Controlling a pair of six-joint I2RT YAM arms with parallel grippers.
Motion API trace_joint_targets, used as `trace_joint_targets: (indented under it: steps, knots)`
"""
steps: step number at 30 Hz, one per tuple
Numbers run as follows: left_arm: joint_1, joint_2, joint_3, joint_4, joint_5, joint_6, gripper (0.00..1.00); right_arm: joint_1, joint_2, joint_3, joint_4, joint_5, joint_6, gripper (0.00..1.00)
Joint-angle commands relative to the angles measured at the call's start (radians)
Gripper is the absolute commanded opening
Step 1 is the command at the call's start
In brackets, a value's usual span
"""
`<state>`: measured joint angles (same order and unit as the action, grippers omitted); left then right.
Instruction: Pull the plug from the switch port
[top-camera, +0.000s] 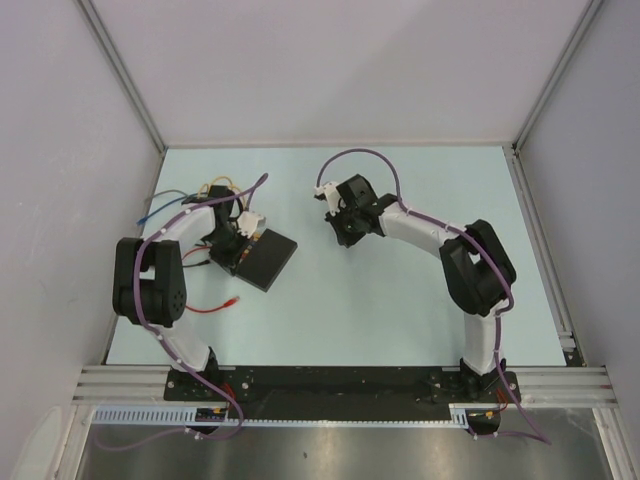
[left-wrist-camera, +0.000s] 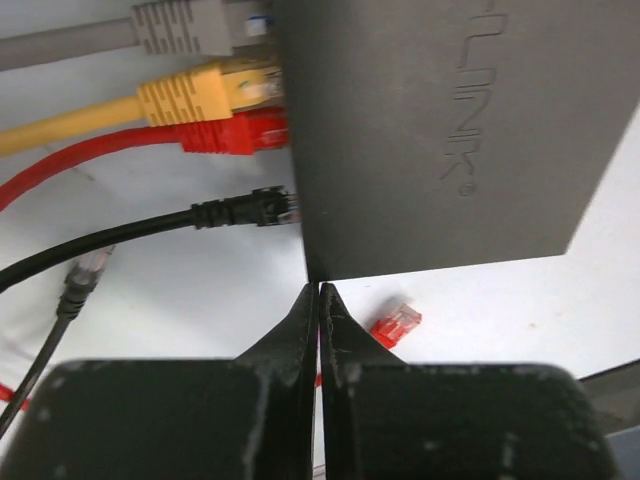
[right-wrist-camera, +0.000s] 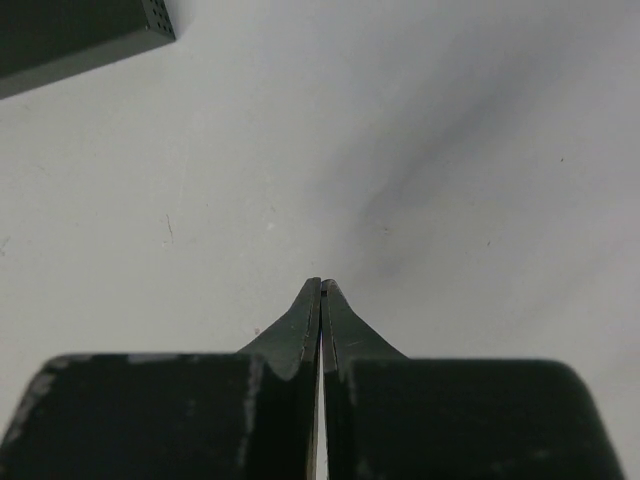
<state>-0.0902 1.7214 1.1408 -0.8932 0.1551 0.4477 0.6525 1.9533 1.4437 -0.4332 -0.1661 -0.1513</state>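
The flat black switch box fills the upper right of the left wrist view. Several plugs sit in the switch ports along its left edge: grey, yellow, red and black. I cannot tell how deep the black plug sits. My left gripper is shut and empty, its tips just short of the box's near corner. In the top view the box lies left of centre with the left gripper at its cable side. My right gripper is shut over bare table, right of the box.
A loose red plug lies on the table just right of the left fingertips. A loose black cable end lies at the left. Coloured cables loop behind the left arm. Walls enclose the table on three sides.
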Motion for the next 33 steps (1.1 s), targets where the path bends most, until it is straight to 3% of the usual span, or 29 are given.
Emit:
trace_joint_targets:
  steps: [1, 6, 13, 20, 28, 31, 33]
  knots:
    - [0.007, -0.016, -0.016, 0.085, -0.136, 0.039, 0.00, 0.012, 0.036, 0.070, 0.024, 0.023, -0.011, 0.00]
    - [0.003, 0.003, -0.030, 0.143, -0.111, 0.019, 0.00, 0.012, 0.096, 0.167, 0.008, 0.053, -0.025, 0.00]
    - [-0.052, 0.014, -0.041, 0.136, -0.019, 0.036, 0.00, 0.013, 0.095, 0.175, 0.002, 0.071, -0.031, 0.00]
    - [-0.268, 0.035, -0.050, 0.116, 0.058, 0.069, 0.00, -0.019, 0.021, 0.132, -0.010, 0.083, -0.024, 0.00]
    - [-0.462, 0.217, 0.264, 0.080, 0.205, 0.062, 0.00, -0.120, -0.024, 0.110, -0.059, 0.051, -0.017, 0.00]
    - [-0.454, 0.216, 0.359, 0.065, 0.291, 0.060, 0.00, -0.136, -0.047, 0.100, -0.056, 0.062, -0.022, 0.00]
    - [-0.438, 0.210, 0.440, -0.011, 0.340, 0.062, 0.06, -0.145, -0.065, 0.098, -0.052, 0.065, -0.025, 0.00]
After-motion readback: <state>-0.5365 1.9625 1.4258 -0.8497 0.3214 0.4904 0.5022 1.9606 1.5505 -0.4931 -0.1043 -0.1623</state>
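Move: The black switch's middle lies about 8 cm right and 3 cm ahead of the left hand point, some 2 cm lower; the closed tips are at its nearest port-side corner. The black plug in the end port is about 3 cm ahead and 1 cm right of the hand, and a loose red plug lies roughly 6 cm back and 1 cm right. From the right hand the switch is about 20 cm left and 3 cm back, below it. Keep the left fingers shut and ease them slightly forward and left, sinking a little at the switch's port-side corner. Then sweep them about 20 cm right, against the port edge by the black plug, turning the hand some 30 degrees clockwise and rising slightly at the end. Meanwhile draw the closed right hand forward, then right and up, clear of the incoming switch. ##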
